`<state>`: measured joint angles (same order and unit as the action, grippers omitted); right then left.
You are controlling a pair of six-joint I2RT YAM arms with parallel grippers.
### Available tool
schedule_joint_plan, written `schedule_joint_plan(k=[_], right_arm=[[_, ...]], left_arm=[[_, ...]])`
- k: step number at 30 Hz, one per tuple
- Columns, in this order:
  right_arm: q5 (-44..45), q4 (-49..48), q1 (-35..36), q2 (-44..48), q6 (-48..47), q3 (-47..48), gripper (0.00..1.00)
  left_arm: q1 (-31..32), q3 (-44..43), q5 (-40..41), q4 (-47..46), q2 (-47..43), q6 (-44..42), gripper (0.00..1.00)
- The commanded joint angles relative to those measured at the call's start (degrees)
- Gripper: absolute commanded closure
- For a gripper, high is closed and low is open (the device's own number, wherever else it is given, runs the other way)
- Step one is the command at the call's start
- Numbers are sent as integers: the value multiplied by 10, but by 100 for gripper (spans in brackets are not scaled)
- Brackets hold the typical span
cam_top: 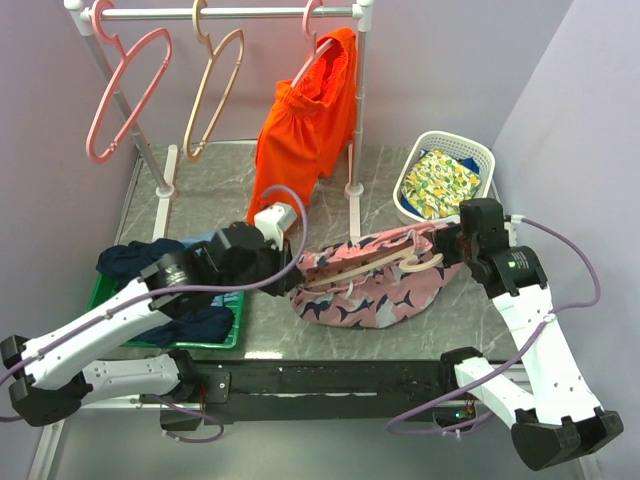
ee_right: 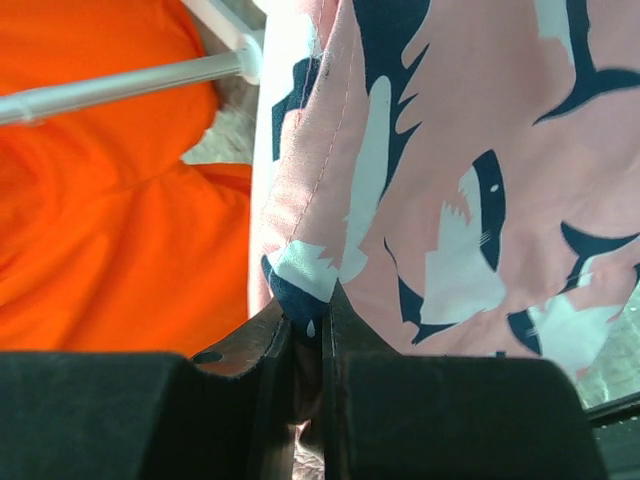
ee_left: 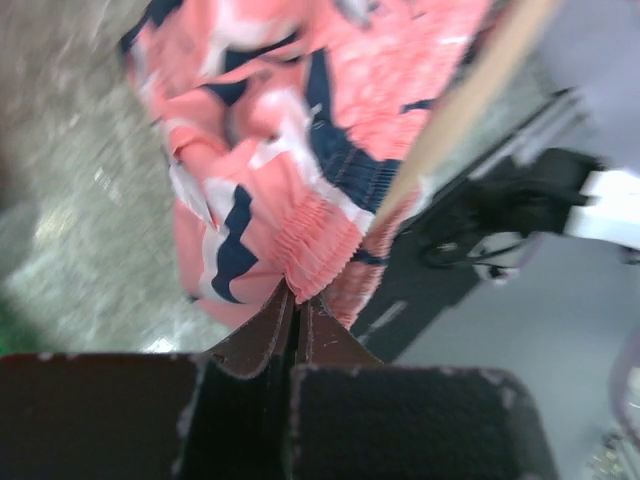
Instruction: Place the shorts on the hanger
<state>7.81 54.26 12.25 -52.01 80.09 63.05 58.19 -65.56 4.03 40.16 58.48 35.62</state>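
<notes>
The pink shorts (cam_top: 375, 285) with navy and white print are held up above the table between both arms. The beige hanger (cam_top: 365, 270) lies on and partly inside them, its hook near the right end. My left gripper (cam_top: 290, 275) is shut on the gathered waistband at the shorts' left end, which shows pinched in the left wrist view (ee_left: 315, 265); the hanger's bar (ee_left: 470, 95) crosses in front. My right gripper (cam_top: 452, 243) is shut on the shorts' right edge, and the fabric (ee_right: 440, 170) fills the right wrist view.
A clothes rack (cam_top: 235, 13) at the back carries a pink hanger (cam_top: 125, 90), a tan hanger (cam_top: 213, 90) and orange shorts (cam_top: 305, 125). A white basket (cam_top: 480, 160) with floral cloth stands back right. A green tray (cam_top: 100, 290) with dark clothes lies at the left.
</notes>
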Motion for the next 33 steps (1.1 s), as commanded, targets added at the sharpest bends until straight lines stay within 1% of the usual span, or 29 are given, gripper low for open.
schedule_joint_plan(k=[1,4,5,8,9,10,11,12,13,15,16,18,19,20,21,23,24,26,27,28,29,30,31,32,33], right_arm=[[74,-9,19,-4,20,56,100],[89,14,66,-31,34,95,100],[98,22,76,-39,38,106,100],[110,56,99,-65,44,161,100],[115,79,104,-71,45,196,100],[120,90,110,-84,46,218,100],[123,113,116,-91,45,240,100],[129,125,121,-98,45,287,100],[133,135,136,-112,45,309,100],[138,164,146,-128,42,369,100],[138,174,151,-142,42,388,100],[135,190,157,-149,41,417,100],[127,189,158,-147,45,417,100],[121,174,160,-142,45,411,100],[116,162,159,-137,45,385,100],[107,131,159,-117,45,347,100],[106,123,159,-109,47,308,100],[101,113,159,-105,50,274,100],[98,104,160,-98,49,237,100],[92,95,158,-93,48,217,100],[81,74,158,-90,48,197,100],[76,66,157,-86,48,164,100],[72,61,157,-88,49,151,100],[61,51,156,-90,49,139,100],[52,44,156,-94,47,114,100]], left_arm=[[0,-96,-80,26,17,-28,99],[0,-143,-116,11,53,-36,99],[0,-177,-130,12,62,-43,99],[0,-233,-177,5,97,-41,99],[-1,-244,-203,0,104,-38,99],[-1,-257,-202,2,119,-36,99],[-1,-292,-194,9,128,-41,99],[-1,-310,-174,17,138,-45,99],[-1,-352,-165,32,159,-47,99],[-1,-398,-171,41,181,-54,99],[-1,-445,-170,48,199,-56,99],[-1,-488,-161,50,214,-61,99],[-1,-516,-148,48,225,-61,98],[-2,-522,-141,40,229,-62,98],[-4,-523,-138,33,232,-61,98],[-12,-490,-132,10,233,-53,98],[-17,-472,-130,5,233,-53,98],[-18,-416,-101,6,228,-65,98],[-19,-393,-88,3,215,-69,97],[-19,-339,-80,-5,205,-78,94],[-18,-314,-88,-14,196,-85,89],[-19,-294,-93,-25,188,-91,81],[-18,-261,-96,-30,175,-99,77],[-19,-248,-98,-32,169,-103,73],[-19,-237,-104,-33,161,-110,60]])
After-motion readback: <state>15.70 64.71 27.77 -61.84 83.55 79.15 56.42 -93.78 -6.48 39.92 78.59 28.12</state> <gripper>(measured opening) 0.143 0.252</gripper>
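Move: The beige hanger lies inside the stretched waistband between the hands: its middle is about 20 cm right of the left hand, 4 cm ahead and roughly level. The green bin of clothes stands some 35 cm to that hand's left, 3 cm ahead and 15 cm lower. From the right hand the hanger's middle is about 17 cm left and 6 cm back, roughly level; the white basket is 25 cm ahead, 10 cm right and 13 cm below. Up sharply go both hands with the pink shorts still pinched, then partway down again: the left climbs about 22 cm while shifting 8 cm right over the hanger and rolling right side up, then sinks 12 cm, edging forward as its fingers begin to open. The right, keeping its grip, rises about 15 cm, drops back 12 cm and drifts 5 cm left. ##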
